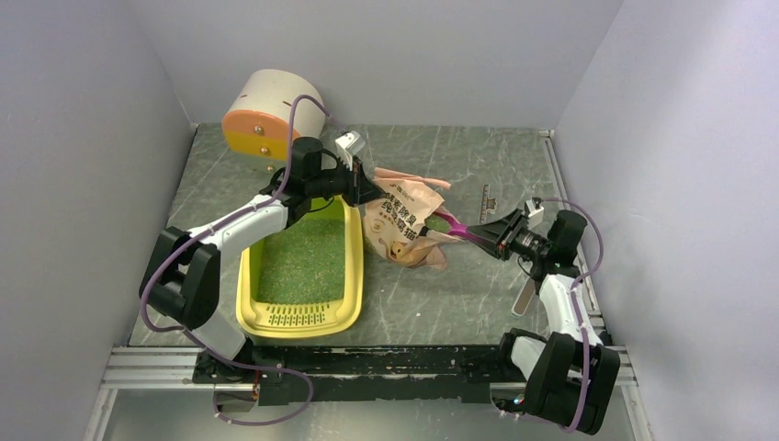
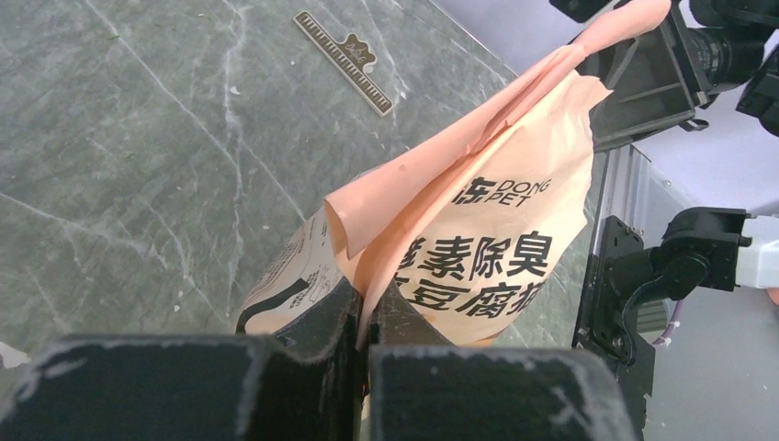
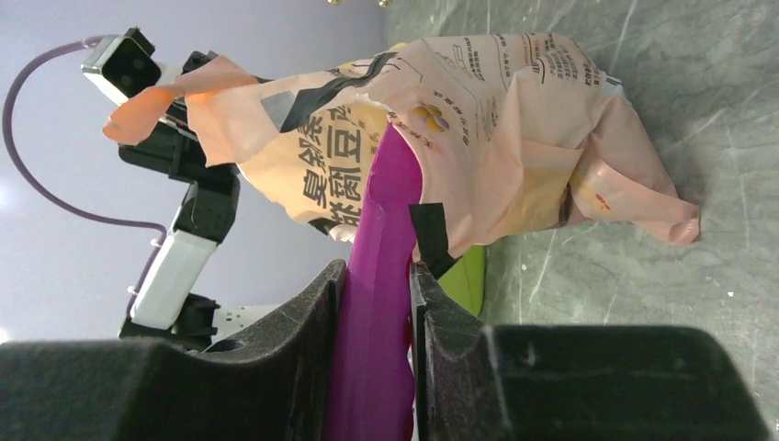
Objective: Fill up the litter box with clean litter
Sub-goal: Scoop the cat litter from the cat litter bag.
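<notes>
The yellow litter box lies left of centre, its slotted grille at the near end. Clean litter covers its floor as green granules. Right of it leans a pink-beige printed bag. My left gripper is shut on the bag's upper edge, the paper pinched between its fingers. My right gripper is shut on the handle of a magenta scoop. The scoop's head sits at the bag's mouth with green granules in it.
A white cylinder with an orange end stands at the back left. A dark ruler-like strip lies on the table beyond my right gripper. A pale flat strip lies under my right arm. Walls close in on both sides.
</notes>
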`<state>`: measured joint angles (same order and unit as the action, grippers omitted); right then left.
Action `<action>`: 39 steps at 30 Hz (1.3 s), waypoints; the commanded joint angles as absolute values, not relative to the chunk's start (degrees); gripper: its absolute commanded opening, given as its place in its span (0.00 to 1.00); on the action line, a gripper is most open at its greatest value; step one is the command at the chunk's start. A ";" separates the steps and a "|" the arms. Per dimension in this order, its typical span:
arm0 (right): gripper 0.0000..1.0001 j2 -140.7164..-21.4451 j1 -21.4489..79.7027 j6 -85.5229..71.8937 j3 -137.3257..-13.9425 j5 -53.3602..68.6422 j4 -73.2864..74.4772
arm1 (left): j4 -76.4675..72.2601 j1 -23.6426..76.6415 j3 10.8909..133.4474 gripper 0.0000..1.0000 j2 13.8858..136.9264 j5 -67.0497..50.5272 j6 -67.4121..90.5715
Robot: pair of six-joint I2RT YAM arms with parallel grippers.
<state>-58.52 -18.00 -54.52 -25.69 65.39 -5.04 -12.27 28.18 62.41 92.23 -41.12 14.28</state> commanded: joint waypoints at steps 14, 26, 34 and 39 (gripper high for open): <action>0.00 -51.53 -21.06 -64.58 -26.60 64.37 -5.85 | -13.34 27.75 63.22 0.05 90.39 -35.83 12.61; 0.00 -44.91 -25.79 -63.84 -26.07 63.80 -0.54 | -14.91 26.60 62.55 0.05 90.91 -41.43 14.40; 0.00 -40.04 -25.87 -67.60 -24.83 62.23 0.63 | -14.55 26.59 59.96 0.05 89.30 -41.25 15.15; 0.00 -37.92 -26.02 -73.27 -23.40 62.06 -4.63 | -11.57 26.54 61.74 0.05 89.92 -38.97 15.34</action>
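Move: The right hand holds the purple scoop, its loaded bowl just inside the litter bag's mouth. The bag's middle is some 15 cm left of this hand, 3 cm ahead and 8 cm below. The ruler strip lies about 11 cm ahead and 4 cm right on the table, and the litter box 36 cm left and 3 cm back. From the left hand, pinching the bag's rim, the bag's middle is about 6 cm right, 5 cm back and 11 cm down. Draw the loaded scoop out of the bag's mouth with the right gripper: lift it about 5 cm in all, easing down slightly midway, while backing off some 2 cm right and 1 to 2 cm towards the base. Turn the wrist about 15 degrees clockwise and keep the grip on the handle. Keep the left fingers pinched on the bag's rim, easing forward a little and then slightly left. ##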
